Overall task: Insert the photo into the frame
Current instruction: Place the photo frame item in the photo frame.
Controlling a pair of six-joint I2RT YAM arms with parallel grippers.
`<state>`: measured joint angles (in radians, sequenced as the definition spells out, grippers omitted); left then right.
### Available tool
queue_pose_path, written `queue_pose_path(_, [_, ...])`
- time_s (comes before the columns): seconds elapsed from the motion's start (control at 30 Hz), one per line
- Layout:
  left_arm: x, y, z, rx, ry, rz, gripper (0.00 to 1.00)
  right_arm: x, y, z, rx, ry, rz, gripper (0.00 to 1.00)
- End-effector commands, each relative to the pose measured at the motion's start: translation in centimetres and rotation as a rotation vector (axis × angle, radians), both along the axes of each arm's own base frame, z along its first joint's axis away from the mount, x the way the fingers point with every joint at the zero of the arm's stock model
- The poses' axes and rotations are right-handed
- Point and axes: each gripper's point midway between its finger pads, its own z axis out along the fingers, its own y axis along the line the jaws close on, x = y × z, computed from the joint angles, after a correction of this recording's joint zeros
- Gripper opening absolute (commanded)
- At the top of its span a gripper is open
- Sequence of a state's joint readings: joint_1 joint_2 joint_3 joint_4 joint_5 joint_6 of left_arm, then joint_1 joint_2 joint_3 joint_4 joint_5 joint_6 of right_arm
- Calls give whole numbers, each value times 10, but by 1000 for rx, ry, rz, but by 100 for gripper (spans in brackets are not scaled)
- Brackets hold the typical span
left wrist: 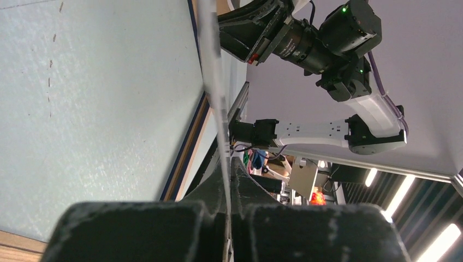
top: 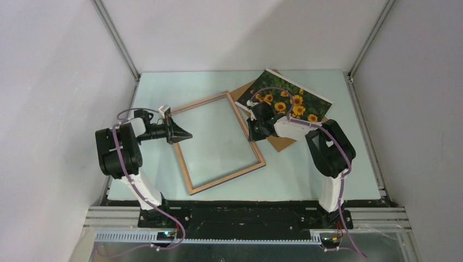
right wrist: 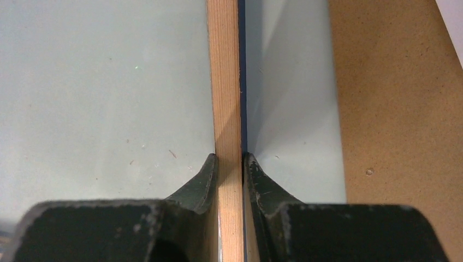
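Observation:
The frame (top: 226,177) lies on the table with its light wood face up. My right gripper (top: 254,131) is shut on its right rail; in the right wrist view the fingertips (right wrist: 203,180) press both sides of the wood rail (right wrist: 224,82). My left gripper (top: 183,134) is raised above the left part of the frame's opening. The left wrist view shows it (left wrist: 229,164) shut on a thin clear pane edge (left wrist: 214,82), with a frame rail (left wrist: 188,142) beside it. The photo (top: 289,98) of sunflowers lies face up at the back right, partly hidden by my right arm.
A brown backing board (top: 281,143) lies under the photo and shows right of the frame rail (right wrist: 393,109). White walls with metal posts enclose the pale green table (top: 306,174) on three sides. The arm bases sit along the near edge.

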<state>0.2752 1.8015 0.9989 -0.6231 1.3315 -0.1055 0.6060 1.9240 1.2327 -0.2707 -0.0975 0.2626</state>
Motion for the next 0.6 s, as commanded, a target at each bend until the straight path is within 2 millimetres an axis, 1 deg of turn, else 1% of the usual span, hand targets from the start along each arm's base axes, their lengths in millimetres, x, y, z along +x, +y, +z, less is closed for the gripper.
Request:
queue_pose_path(0.0, [3, -10, 10, -36, -33, -42, 0, -10, 9, 14, 30, -9, -37, 0])
queue_pose_path(0.03, [4, -10, 11, -39, -35, -42, 0, -12, 11, 17, 39, -10, -33, 0])
queue_pose_path(0.1, [4, -10, 14, -44, -36, -41, 0, -13, 14, 21, 53, -14, -29, 4])
queue_pose_path(0.13, [4, -10, 15, -46, -35, -41, 0, -12, 14, 23, 57, -15, -30, 9])
queue_pose_path(0.17, [5, -10, 16, -46, -35, -41, 0, -12, 14, 26, 67, -17, -31, 12])
queue_pose_path(0.2, [5, -10, 16, -46, -34, -41, 0, -11, 14, 29, 74, -17, -32, 18])
queue_pose_path(0.23, [6, -10, 17, -45, -33, -40, 0, -11, 14, 34, 89, -21, -30, 21])
queue_pose_path(0.3, [7, -10, 18, -50, -26, -39, 0, -8, 14, 43, 112, -33, -28, 32])
queue_pose_path(0.43, [8, -10, 22, -56, -18, -36, 0, -4, 13, 60, 153, -59, -16, 43])
queue_pose_path(0.57, [11, -10, 27, -61, -12, -33, 0, 3, 5, 72, 186, -70, -17, 49])
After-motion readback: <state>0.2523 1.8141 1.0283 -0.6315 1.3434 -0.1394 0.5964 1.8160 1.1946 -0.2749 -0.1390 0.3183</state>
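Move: The right fingers pinch the frame's right rail. The frame's middle is about 14 cm to this hand's left, 1 cm back and 1 cm below. The photo is about 18 cm ahead and 12 cm right, and the brown board under it about 12 cm ahead and 11 cm right, both 1 cm lower. From the left hand, the frame's middle is roughly 7 cm right, 2 cm back and 10 cm below. Back about 1 cm first, with the right fingers still on the rail; then they spread to roughly half open, letting go of the wood, and the hand lifts some 3.5 cm clear of the rail with a slight roll. The left hand stays nearly in place over the frame's left side, fingers still shut on a thin clear sheet. ##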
